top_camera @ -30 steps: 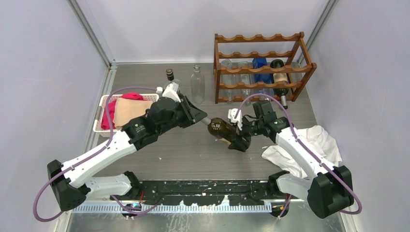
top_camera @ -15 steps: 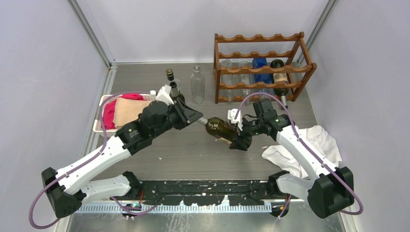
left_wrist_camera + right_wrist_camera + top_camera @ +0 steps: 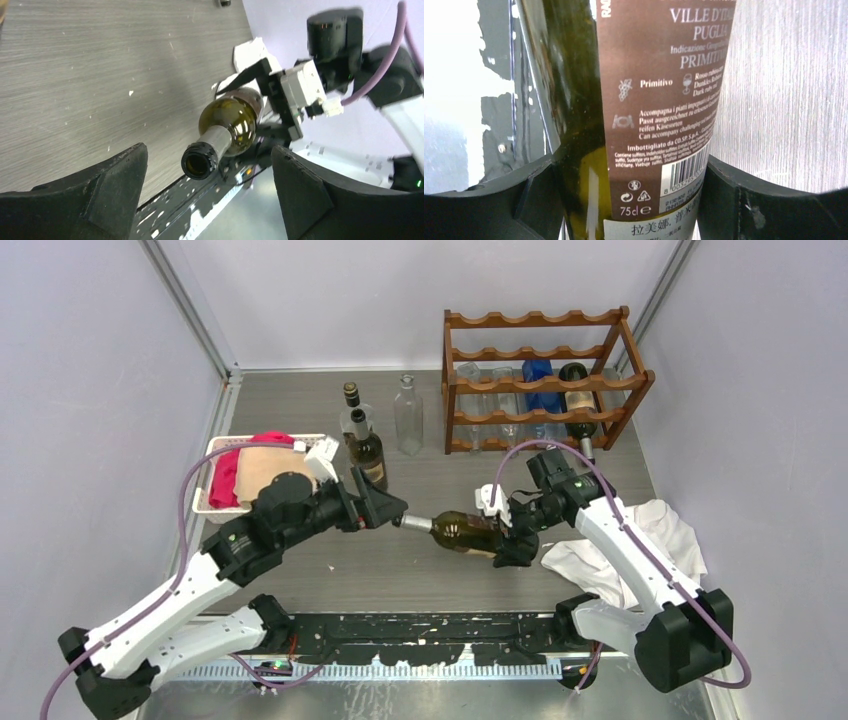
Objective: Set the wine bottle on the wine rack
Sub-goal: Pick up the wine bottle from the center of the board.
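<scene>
The wine bottle (image 3: pixel 462 533) is olive-green glass with a brown label, and it hangs tilted over the table with its neck pointing left. My right gripper (image 3: pixel 510 535) is shut on its body. In the right wrist view both pads press the labelled glass (image 3: pixel 659 100) near the base, around the right gripper (image 3: pixel 631 172). My left gripper (image 3: pixel 392 513) stands open at the neck's end. The left wrist view shows the bottle's open mouth (image 3: pixel 200 161) between the wide-spread fingers of the left gripper (image 3: pixel 209 155), touching neither. The wine rack (image 3: pixel 540 350) stands at the back right.
The rack holds a blue bottle (image 3: pixel 537 375), a dark one (image 3: pixel 575 390) and clear ones. A dark bottle (image 3: pixel 366 455), a gold-capped one (image 3: pixel 351 394) and a clear one (image 3: pixel 407 416) stand behind. A white basket (image 3: pixel 205 490) of cloths sits left. A white cloth (image 3: pixel 650 535) lies right.
My left gripper has opened off the bottle's neck and drawn back left and nearer. The right gripper keeps the bottle and has shifted slightly toward the near edge.
</scene>
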Robot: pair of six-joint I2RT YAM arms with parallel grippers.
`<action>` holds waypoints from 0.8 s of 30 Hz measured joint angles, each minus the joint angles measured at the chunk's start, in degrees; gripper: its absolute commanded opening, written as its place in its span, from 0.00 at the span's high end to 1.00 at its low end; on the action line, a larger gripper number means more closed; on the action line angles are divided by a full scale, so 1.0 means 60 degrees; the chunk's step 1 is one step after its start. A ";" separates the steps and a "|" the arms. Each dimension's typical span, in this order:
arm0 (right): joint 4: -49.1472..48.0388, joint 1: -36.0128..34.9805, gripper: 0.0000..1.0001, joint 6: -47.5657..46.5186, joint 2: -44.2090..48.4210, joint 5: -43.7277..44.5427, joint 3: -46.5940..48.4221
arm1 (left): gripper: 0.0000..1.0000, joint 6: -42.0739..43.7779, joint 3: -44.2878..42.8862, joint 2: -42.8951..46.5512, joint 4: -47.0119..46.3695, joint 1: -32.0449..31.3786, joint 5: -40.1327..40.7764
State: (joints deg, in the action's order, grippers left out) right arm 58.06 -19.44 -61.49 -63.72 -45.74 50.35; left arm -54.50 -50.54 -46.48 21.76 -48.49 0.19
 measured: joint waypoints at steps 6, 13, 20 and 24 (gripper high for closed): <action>0.1690 -0.0091 0.99 -0.2342 -0.0022 0.1413 0.0503 | 0.06 0.0933 0.1188 0.1228 -0.0029 0.0033 -0.1752; 0.3093 -0.0339 0.99 -0.5042 -0.0160 0.2295 0.0954 | 0.08 0.0397 0.3140 0.0889 -0.2051 -0.0011 -0.3796; 0.3297 -0.0998 0.99 -0.6524 -0.0240 0.2863 0.0907 | 0.08 0.0025 0.3322 -0.0299 -0.3694 -0.1406 -0.3377; 0.3297 -0.1249 0.99 -0.7133 -0.0240 0.3038 0.0841 | 0.07 -0.0364 0.3322 -0.1384 -0.4656 -0.2116 -0.2681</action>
State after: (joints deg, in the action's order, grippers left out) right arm 77.84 -26.94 -104.29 -65.17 -27.51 55.40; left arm -56.69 -30.61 -54.78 -6.17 -61.19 -15.90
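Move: The wine bottle is already in the right hand, neck slanting up to the left; its middle lies about 14 cm right of the left hand and 9 cm below, level fore and aft, its mouth just at those open fingertips. From the right hand the middle is some 6 cm left and 4 cm up. A dark bottle stands roughly 17 cm ahead and 5 cm left of the left hand, a clear bottle 26 cm ahead and 3 cm right. The right hand keeps its grip near the bottle's base and shifts about 4 cm right and a little back, turning counter-clockwise by nearly 40 degrees with some tilt, so the neck swings back towards the robot. Meanwhile the left hand, fingers staying wide open, moves back and down about 9 cm each, then right towards the bottle's body, turning clockwise. ##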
